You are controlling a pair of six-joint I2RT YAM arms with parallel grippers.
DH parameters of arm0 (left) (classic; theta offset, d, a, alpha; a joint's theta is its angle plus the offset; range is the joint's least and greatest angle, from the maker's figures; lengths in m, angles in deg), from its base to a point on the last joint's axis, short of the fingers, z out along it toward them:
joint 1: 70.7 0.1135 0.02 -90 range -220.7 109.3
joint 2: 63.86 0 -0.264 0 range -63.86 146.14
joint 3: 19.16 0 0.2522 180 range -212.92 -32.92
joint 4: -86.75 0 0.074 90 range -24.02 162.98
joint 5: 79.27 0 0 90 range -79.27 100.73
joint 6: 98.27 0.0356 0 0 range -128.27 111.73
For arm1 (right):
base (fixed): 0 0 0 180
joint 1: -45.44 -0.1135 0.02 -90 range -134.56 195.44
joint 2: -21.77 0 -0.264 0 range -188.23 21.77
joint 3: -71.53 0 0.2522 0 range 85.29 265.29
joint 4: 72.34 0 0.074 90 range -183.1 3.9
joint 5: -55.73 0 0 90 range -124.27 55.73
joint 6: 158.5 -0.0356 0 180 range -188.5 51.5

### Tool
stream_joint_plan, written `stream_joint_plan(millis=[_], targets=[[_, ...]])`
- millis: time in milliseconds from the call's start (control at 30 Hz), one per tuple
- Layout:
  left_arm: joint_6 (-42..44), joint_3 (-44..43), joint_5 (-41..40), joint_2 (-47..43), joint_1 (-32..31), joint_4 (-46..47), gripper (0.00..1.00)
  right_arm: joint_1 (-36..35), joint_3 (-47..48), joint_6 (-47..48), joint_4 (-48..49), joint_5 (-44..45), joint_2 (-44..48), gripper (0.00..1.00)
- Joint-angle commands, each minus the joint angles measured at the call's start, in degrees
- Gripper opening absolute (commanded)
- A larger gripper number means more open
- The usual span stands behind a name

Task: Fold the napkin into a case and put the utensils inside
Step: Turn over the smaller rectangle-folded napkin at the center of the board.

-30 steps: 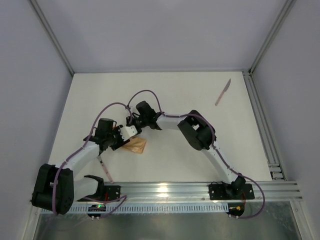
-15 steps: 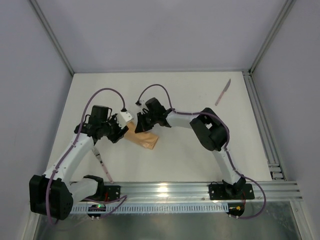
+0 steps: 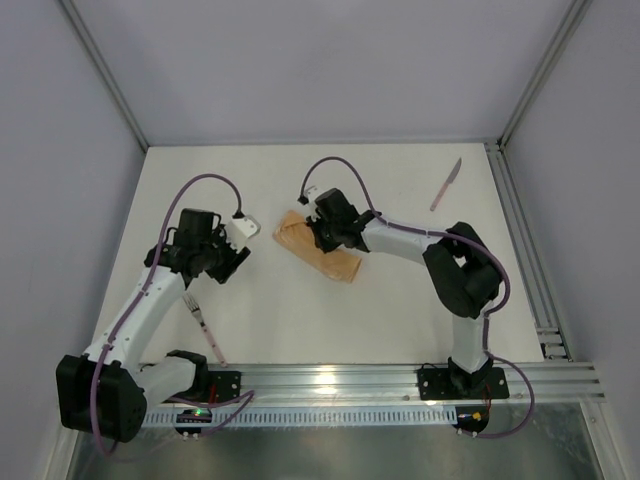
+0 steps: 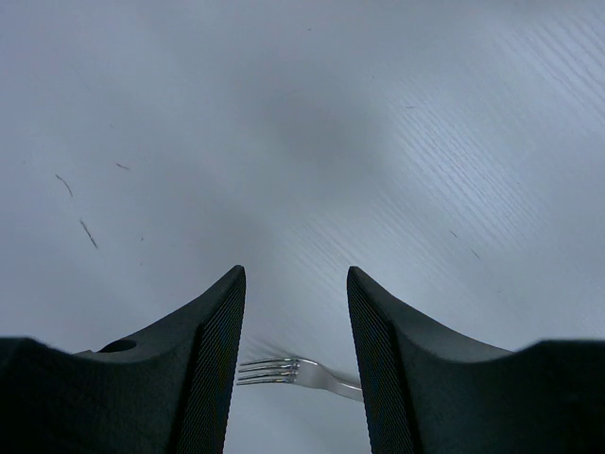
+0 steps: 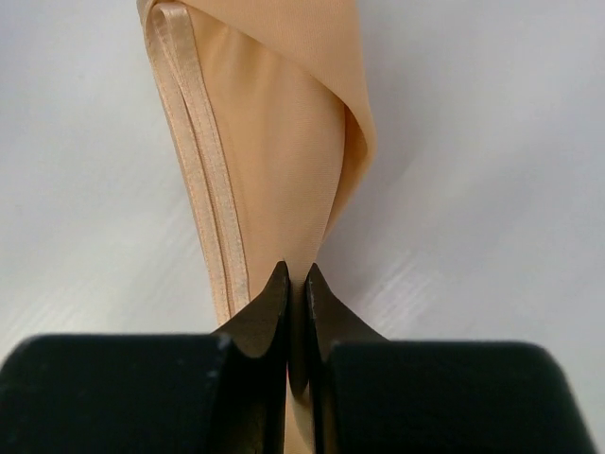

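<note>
The peach-orange napkin (image 3: pixel 341 264) lies folded into a narrow strip, slanting from upper left to lower right in the middle of the table. My right gripper (image 3: pixel 323 238) is shut on it; in the right wrist view the cloth (image 5: pixel 274 142) runs away from the pinched fingertips of the right gripper (image 5: pixel 295 274). My left gripper (image 3: pixel 222 268) hovers left of the napkin, open and holding nothing. In its wrist view, the left gripper (image 4: pixel 294 274) frames the fork (image 4: pixel 284 371), whose tines lie on the table below. The fork (image 3: pixel 204 327) lies near the front left. The knife (image 3: pixel 446 185) rests at the far right.
White tabletop (image 3: pixel 400 310) bounded by grey walls. An aluminium rail (image 3: pixel 330 380) runs along the near edge, and another rail (image 3: pixel 525 240) lines the right side. Purple cables loop above both wrists.
The right gripper has carried the napkin up and to the right, where it now lies as a longer strip. The left arm has risen higher above the table.
</note>
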Motion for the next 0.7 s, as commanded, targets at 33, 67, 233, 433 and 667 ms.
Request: stream_joint_plan(millis=[33, 67, 233, 433, 667], targets=[[-1.0, -1.0, -3.2, -0.8, 0.4, 1.3, 0.50, 0.0, -2.2, 8.9, -2.8, 15.6, 5.9, 0.04], [-0.9, -0.9, -3.5, -0.7, 0.4, 1.5, 0.50, 0.1, -2.5, 9.8, -2.9, 19.5, 6.8, 0.04], [-0.2, -0.8, -4.6, -0.6, 0.4, 1.9, 0.50, -1.1, -3.6, 15.6, -3.4, 32.4, 8.4, 0.04], [0.0, -0.9, -5.8, -0.5, 0.4, 2.4, 0.50, -8.9, -4.2, 26.7, 0.5, 55.9, 4.7, 0.04], [0.0, -0.7, -6.4, -0.9, 0.4, 2.8, 0.50, -21.5, -5.2, 30.8, 4.5, 69.0, -8.4, 0.04]])
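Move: The napkin is already pinched in the right fingers near its middle, which lies about 2 cm back, 1 cm to the right and 2 cm below them. The knife lies some 14 cm ahead and 31 cm to the right of that hand; the fork is roughly 22 cm back and 28 cm to its left. From the idle left hand, the napkin's middle is about 7 cm ahead, 22 cm to the right and 8 cm lower. The pinched napkin stays in the right fingers while the hand sweeps about 9 cm right, a little forward and up. The hand then reverses, coming back left and towards the base by about 4 cm each and starting to sink. Throughout, the wrist rolls some 60 degrees, left side down, the fingers swinging from forward-left to nearly straight forward and less steeply down. ##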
